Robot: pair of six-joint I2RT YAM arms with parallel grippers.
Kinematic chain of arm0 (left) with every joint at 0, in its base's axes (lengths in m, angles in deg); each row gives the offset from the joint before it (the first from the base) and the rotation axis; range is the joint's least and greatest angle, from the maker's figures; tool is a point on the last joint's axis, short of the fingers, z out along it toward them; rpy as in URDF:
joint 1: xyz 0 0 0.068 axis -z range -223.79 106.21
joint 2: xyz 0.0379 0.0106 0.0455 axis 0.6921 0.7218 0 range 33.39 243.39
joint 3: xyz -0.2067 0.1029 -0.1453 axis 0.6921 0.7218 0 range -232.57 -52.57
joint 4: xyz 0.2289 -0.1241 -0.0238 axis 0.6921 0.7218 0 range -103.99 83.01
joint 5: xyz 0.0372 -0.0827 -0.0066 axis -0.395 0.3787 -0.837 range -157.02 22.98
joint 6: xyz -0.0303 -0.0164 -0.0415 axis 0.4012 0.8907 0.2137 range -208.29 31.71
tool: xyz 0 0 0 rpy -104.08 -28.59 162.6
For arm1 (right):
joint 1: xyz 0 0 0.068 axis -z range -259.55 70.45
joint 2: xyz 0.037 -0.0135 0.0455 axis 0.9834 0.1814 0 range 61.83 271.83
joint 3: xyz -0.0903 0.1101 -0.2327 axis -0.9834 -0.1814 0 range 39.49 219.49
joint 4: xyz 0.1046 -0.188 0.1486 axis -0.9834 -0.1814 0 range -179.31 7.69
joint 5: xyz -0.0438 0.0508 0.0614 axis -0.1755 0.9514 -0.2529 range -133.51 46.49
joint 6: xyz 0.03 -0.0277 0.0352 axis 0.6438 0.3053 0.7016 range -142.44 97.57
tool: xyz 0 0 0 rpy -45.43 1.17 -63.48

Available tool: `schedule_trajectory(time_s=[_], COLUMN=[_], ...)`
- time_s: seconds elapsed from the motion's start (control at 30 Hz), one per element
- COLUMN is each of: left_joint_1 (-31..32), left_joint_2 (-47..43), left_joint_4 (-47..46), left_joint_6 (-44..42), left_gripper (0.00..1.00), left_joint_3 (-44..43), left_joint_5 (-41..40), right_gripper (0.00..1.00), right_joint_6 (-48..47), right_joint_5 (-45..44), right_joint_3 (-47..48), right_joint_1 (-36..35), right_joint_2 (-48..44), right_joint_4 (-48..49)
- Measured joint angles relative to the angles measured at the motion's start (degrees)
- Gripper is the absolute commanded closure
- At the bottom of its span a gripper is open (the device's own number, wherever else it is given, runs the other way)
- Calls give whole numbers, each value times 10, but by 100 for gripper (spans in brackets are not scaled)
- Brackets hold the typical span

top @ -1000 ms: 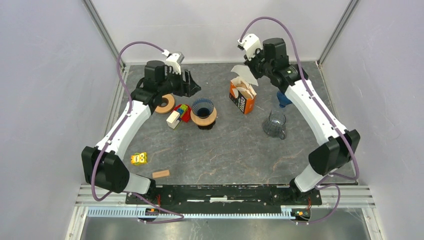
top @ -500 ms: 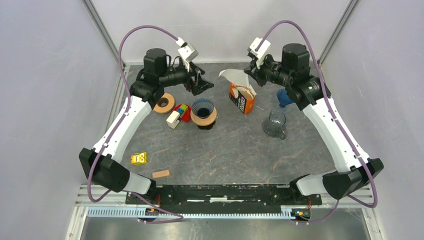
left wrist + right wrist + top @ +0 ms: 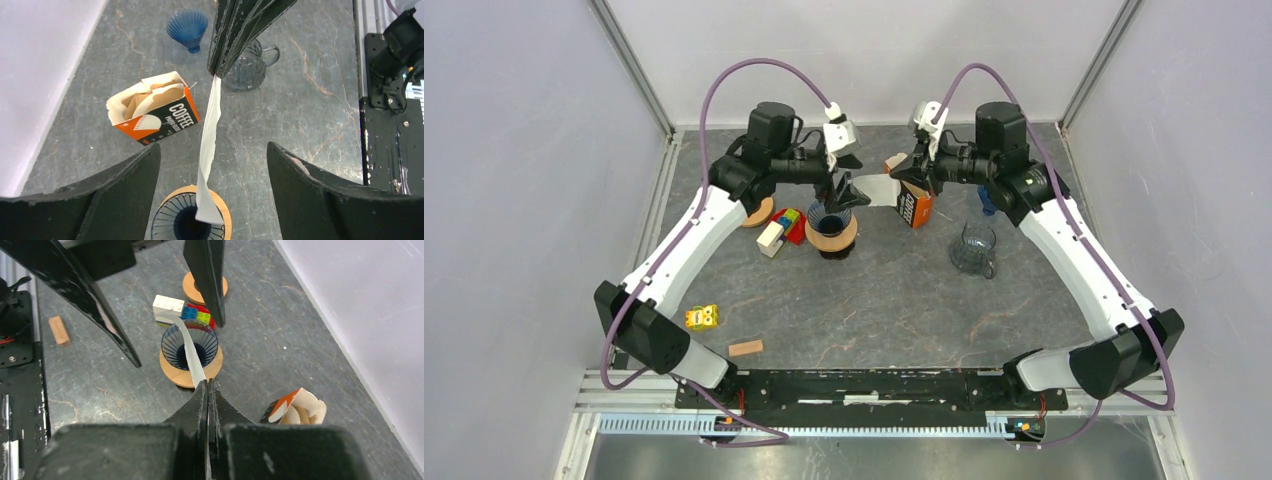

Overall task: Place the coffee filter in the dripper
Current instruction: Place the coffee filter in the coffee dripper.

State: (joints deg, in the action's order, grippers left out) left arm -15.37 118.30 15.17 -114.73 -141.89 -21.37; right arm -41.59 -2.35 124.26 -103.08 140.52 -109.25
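The dripper point(image 3: 831, 228), a dark ribbed cone on a wooden ring, stands left of centre. My right gripper point(image 3: 897, 181) is shut on one edge of the white coffee filter point(image 3: 875, 190). The folded filter point(image 3: 192, 356) reaches from those fingertips point(image 3: 206, 383) out over the dripper point(image 3: 175, 347). In the left wrist view the filter point(image 3: 208, 135) shows edge-on, its free end over the dripper's mouth point(image 3: 175, 222). My left gripper point(image 3: 845, 194) hovers above the dripper, open, a finger on each side of the filter point(image 3: 212, 148) and neither touching it.
An orange filter box point(image 3: 915, 207) with more filters stands right of the dripper. A glass carafe point(image 3: 973, 250) and a blue cup point(image 3: 990, 199) sit further right. A wooden ring point(image 3: 753, 211), toy bricks point(image 3: 782, 228), a yellow toy point(image 3: 701, 317) and a wooden block point(image 3: 745, 348) lie to the left.
My right gripper carried the filter slightly left and toward the front, bringing its free end over the dripper. My left gripper swung right over the dripper and opened wider.
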Motion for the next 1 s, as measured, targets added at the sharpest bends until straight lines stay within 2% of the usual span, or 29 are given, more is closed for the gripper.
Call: schedule_trajectory(time_s=[0.3,0.43,0.53,0.6,0.63,0.73,0.8,0.9,1.0], left_joint_1=[9,9,9,9,9,9,9,9,9], left_joint_2=[19,19,17,16,16,4,-9,-33,-52], left_joint_4=[17,11,7,7,6,5,5,5,8], left_joint_6=[-28,-27,-26,-23,-21,-10,4,20,27], left_gripper=[66,78,97,98,98,98,98,98,98], left_joint_3=[5,24,45,54,57,67,72,74,75], left_joint_5=[0,2,7,10,11,12,15,21,25], right_gripper=[100,100,100,100,94,65,41,27,20], right_joint_6=[2,2,3,3,3,3,-3,-13,-22], right_joint_5=[27,30,31,35,37,43,47,57,69], right_joint_3=[-21,-29,-31,-31,-31,-37,-48,-72,-95], right_joint_1=[0,0,0,0,0,-1,-1,-1,-1], right_joint_2=[0,0,0,0,0,0,-3,-12,-25], right_joint_4=[10,12,14,17,17,23,26,25,25])
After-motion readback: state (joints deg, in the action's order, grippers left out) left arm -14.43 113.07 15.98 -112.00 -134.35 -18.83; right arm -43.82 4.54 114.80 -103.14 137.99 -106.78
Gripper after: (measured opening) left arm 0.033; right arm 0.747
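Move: The coffee filter hangs from the right hand's shut fingers, its middle about 4 cm left of and 2 cm below them; from the open left hand it lies some 4 cm right, level ahead, 2 cm down. From the left hand the dripper stands about 3 cm ahead, 5 cm left, 18 cm below; the filter box some 10 cm ahead, 13 cm right, 27 cm below. Left hand sinks about 5 cm, pinches the coffee filter, then draws back and up as the right opens. ##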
